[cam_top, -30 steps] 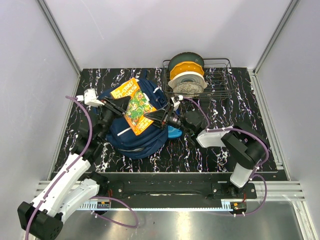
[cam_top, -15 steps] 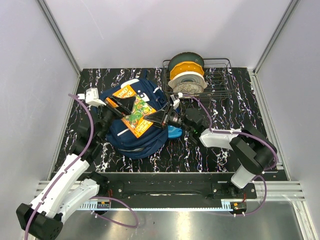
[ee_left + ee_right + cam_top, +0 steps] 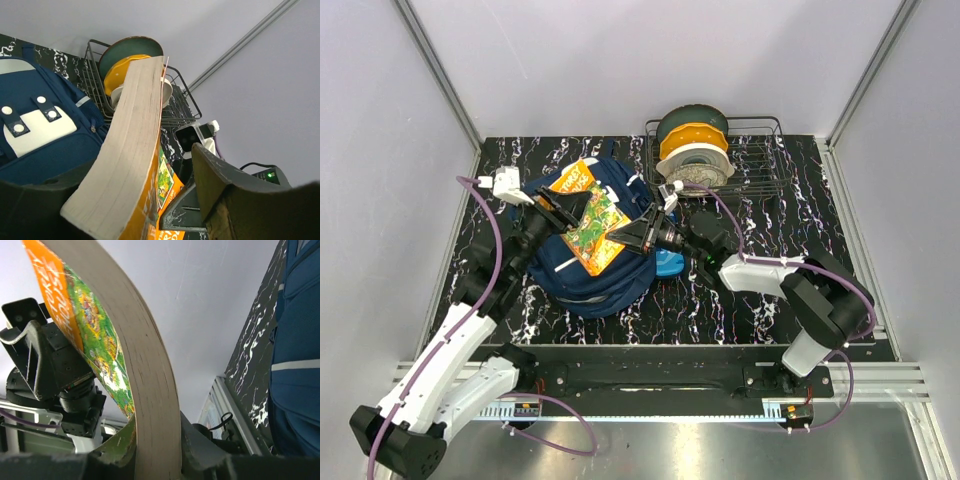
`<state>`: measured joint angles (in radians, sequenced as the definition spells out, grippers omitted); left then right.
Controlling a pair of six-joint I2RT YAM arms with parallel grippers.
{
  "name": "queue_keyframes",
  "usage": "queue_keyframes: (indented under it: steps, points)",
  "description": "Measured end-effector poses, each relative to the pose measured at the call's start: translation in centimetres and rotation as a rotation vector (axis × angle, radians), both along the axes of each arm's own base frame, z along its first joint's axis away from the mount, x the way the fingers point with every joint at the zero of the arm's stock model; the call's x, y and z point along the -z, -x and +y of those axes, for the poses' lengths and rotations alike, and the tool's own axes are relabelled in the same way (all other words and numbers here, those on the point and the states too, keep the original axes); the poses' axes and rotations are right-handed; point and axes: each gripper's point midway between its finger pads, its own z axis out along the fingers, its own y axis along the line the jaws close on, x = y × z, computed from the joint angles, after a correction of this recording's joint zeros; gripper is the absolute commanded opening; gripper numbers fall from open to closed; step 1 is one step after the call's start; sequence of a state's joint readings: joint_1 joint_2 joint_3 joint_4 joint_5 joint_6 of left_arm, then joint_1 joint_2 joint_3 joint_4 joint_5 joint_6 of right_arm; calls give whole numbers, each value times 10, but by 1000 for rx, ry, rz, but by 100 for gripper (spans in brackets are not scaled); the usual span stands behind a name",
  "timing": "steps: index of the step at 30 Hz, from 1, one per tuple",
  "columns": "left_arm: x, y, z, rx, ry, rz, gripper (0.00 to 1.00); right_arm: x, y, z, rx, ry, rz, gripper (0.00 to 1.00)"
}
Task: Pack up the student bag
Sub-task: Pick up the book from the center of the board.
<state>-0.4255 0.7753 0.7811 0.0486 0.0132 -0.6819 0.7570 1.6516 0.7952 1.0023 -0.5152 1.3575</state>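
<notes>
The student bag [image 3: 595, 275] is a navy backpack lying in the middle of the table, with white patches showing in the left wrist view [image 3: 37, 125]. An orange and green book [image 3: 588, 222] is held tilted above it. My right gripper [image 3: 625, 237] is shut on the book's right edge, and both fingers press the bent page block [image 3: 145, 365] in the right wrist view [image 3: 155, 455]. My left gripper [image 3: 568, 207] straddles the book's left edge [image 3: 135, 150] and stands open. A gap shows between the cover and its right finger [image 3: 215, 170].
A wire rack [image 3: 760, 165] with stacked plates and bowls [image 3: 695, 150] stands at the back right. A bright blue pencil case [image 3: 668, 264] lies just right of the bag, under my right arm. Grey walls close in the table on three sides.
My left gripper has let go of the book, its jaws spreading wide and then narrowing partway. The book has dropped lower over the bag, and my right gripper keeps hold of it.
</notes>
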Motion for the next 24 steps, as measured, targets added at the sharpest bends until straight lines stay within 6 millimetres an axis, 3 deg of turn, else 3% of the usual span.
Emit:
queue_keyframes:
  steps: [3, 4, 5, 8, 14, 18, 24]
  points:
    - [3, -3, 1, -3, -2, 14, 0, -2, -2, -2, 16, 16, -18, 24]
    - [4, -3, 1, -4, -1, 19, 0, -2, -2, -2, 24, 24, -24, 32]
    - [4, -3, 1, -6, 2, 21, 0, -2, -2, -4, 32, 32, -31, 52]
    - [5, -5, 5, -30, -7, 22, 0, -7, 2, -7, 27, 36, -41, 72]
    - [9, 0, 22, -95, -8, 24, 0, -22, 11, -13, 18, 20, -73, 79]
    - [9, -2, 32, -143, -6, 27, 0, -16, 12, -15, 18, 30, -64, 80]
    - [29, -17, 40, -204, 21, 145, 0, -5, 13, -16, 18, 55, -57, 81]
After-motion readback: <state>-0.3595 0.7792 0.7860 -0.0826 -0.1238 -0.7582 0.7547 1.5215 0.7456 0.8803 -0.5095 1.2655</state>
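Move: My left hand already grips the book; its middle lies about 3 cm to the right, 2 cm back and a little below. Under it the backpack's middle is about 20 cm below, some 2 cm ahead and 2 cm right, and the blue pencil case shows some 19 cm right and 3 cm ahead. My right hand still pinches the book's near right end, with the book's middle about 7 cm left, 4 cm ahead and slightly above. I let the book's near end go from my right hand, opening the fingers wide as that hand draws back and to its right by about 2 cm, rising a little and then sinking again. My left hand keeps its grip, stays almost still at first, then carries the book about 4 cm left while sinking some 3 cm and edging forward late, turning counter-clockwise by some 10 degrees and tipping slightly down. ##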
